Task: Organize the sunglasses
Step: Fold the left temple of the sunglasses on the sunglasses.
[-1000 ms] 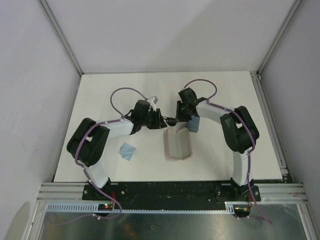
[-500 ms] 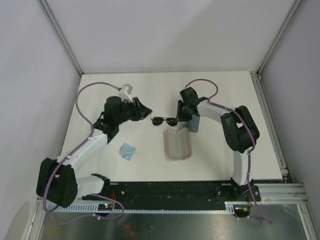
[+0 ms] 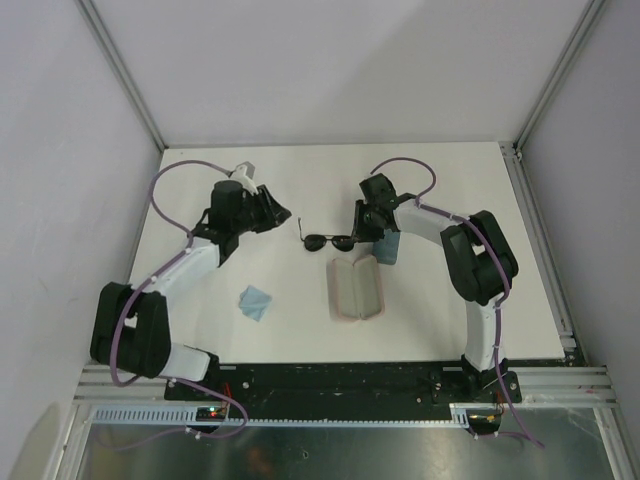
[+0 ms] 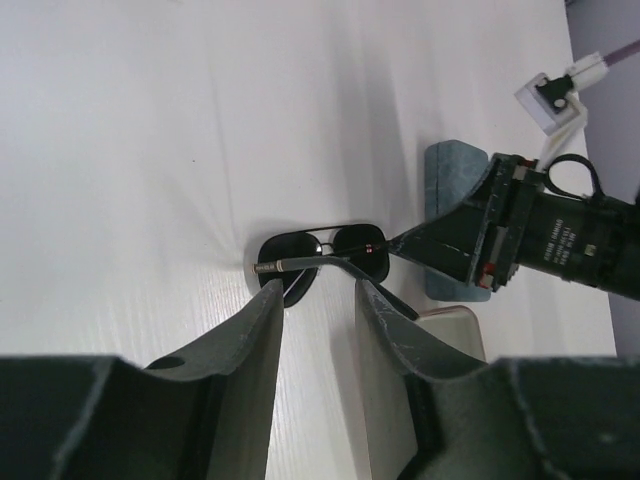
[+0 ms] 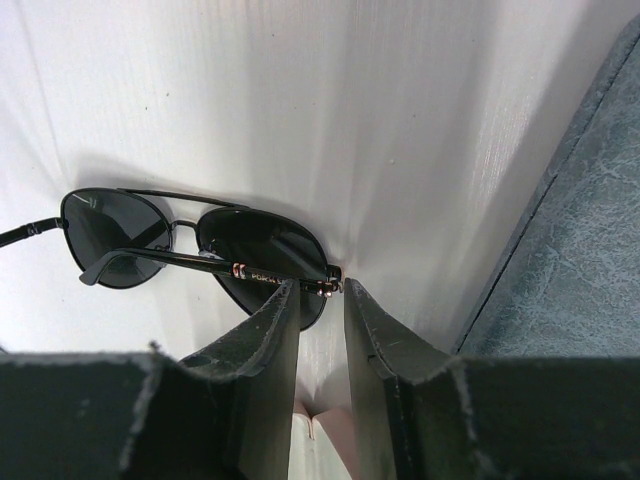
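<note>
The black wire-framed sunglasses [image 3: 328, 241] sit mid-table, one slim arm sticking out to the back at the left end. My right gripper [image 3: 353, 239] is closed on their right hinge; in the right wrist view the hinge [image 5: 330, 284] sits between my fingertips [image 5: 276, 312], dark lenses [image 5: 262, 248] just beyond. My left gripper [image 3: 281, 213] is open and empty, left of the glasses and apart from them. In the left wrist view the glasses [image 4: 318, 262] lie past the open left gripper [image 4: 318, 296]. The white-framed sunglasses are out of view.
An open pink case [image 3: 356, 290] lies just in front of the glasses. A blue-grey case [image 3: 390, 248] lies under the right wrist, also in the right wrist view [image 5: 575, 250]. A light-blue cloth [image 3: 256, 302] lies at the near left.
My left gripper has let go of the sunglasses and drawn back to the left and far side. The right gripper and the glasses have stayed in place.
</note>
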Tool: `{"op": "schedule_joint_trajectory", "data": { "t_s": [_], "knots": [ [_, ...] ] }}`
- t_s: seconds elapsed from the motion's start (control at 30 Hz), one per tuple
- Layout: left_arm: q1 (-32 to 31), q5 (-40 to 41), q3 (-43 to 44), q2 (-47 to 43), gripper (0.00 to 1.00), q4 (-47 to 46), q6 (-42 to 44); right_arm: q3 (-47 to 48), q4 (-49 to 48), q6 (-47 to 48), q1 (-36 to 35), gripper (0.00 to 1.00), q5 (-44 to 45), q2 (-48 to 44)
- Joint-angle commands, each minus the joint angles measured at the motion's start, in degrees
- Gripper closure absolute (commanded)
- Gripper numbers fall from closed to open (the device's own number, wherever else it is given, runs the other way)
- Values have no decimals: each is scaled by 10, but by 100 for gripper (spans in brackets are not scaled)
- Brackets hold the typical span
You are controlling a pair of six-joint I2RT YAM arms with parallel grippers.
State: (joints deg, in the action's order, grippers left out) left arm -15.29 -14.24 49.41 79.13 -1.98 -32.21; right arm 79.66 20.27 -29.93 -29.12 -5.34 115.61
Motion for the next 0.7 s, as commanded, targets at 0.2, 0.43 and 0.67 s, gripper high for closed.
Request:
{"op": "schedule_joint_trajectory", "data": {
  "t_s": [0.2, 0.43, 0.67],
  "knots": [
    [-18, -45, 37, 129, 61, -115, -54, 14, 8, 7, 1, 71, 0, 17],
    [-103, -29, 124, 235, 62, -127, -70, 15, 15, 6, 1, 71, 2, 18],
    [-130, -55, 146, 315, 62, -143, -67, 15, 18, 10, 3, 71, 4, 14]
  ]
}}
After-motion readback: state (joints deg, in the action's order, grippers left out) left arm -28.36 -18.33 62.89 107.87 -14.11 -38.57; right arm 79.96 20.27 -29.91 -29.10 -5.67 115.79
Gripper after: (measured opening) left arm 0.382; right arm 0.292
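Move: The sunglasses' left temple sticks up from the lenses, its middle about 5 cm ahead of the left hand, 4 cm to its right and 9 cm below. The lens pair lies about 5 cm ahead, 10 cm right and 14 cm below. On the table, the open case is some 10 cm back and 18 cm right, the blue-grey case about 7 cm ahead and 27 cm right. From the right hand, at the right hinge, that temple is about 14 cm left, roughly level fore-and-aft, 4 cm up. Against the raised left temple the left hand first sinks about 5 cm, easing forward, then sweeps some 12 cm to the right over the lenses, turning about 15 degrees clockwise. Its fingers keep their gap and end with the temple's free end at their tips, pushing it towards the right hand, which stays put at the right hinge. ##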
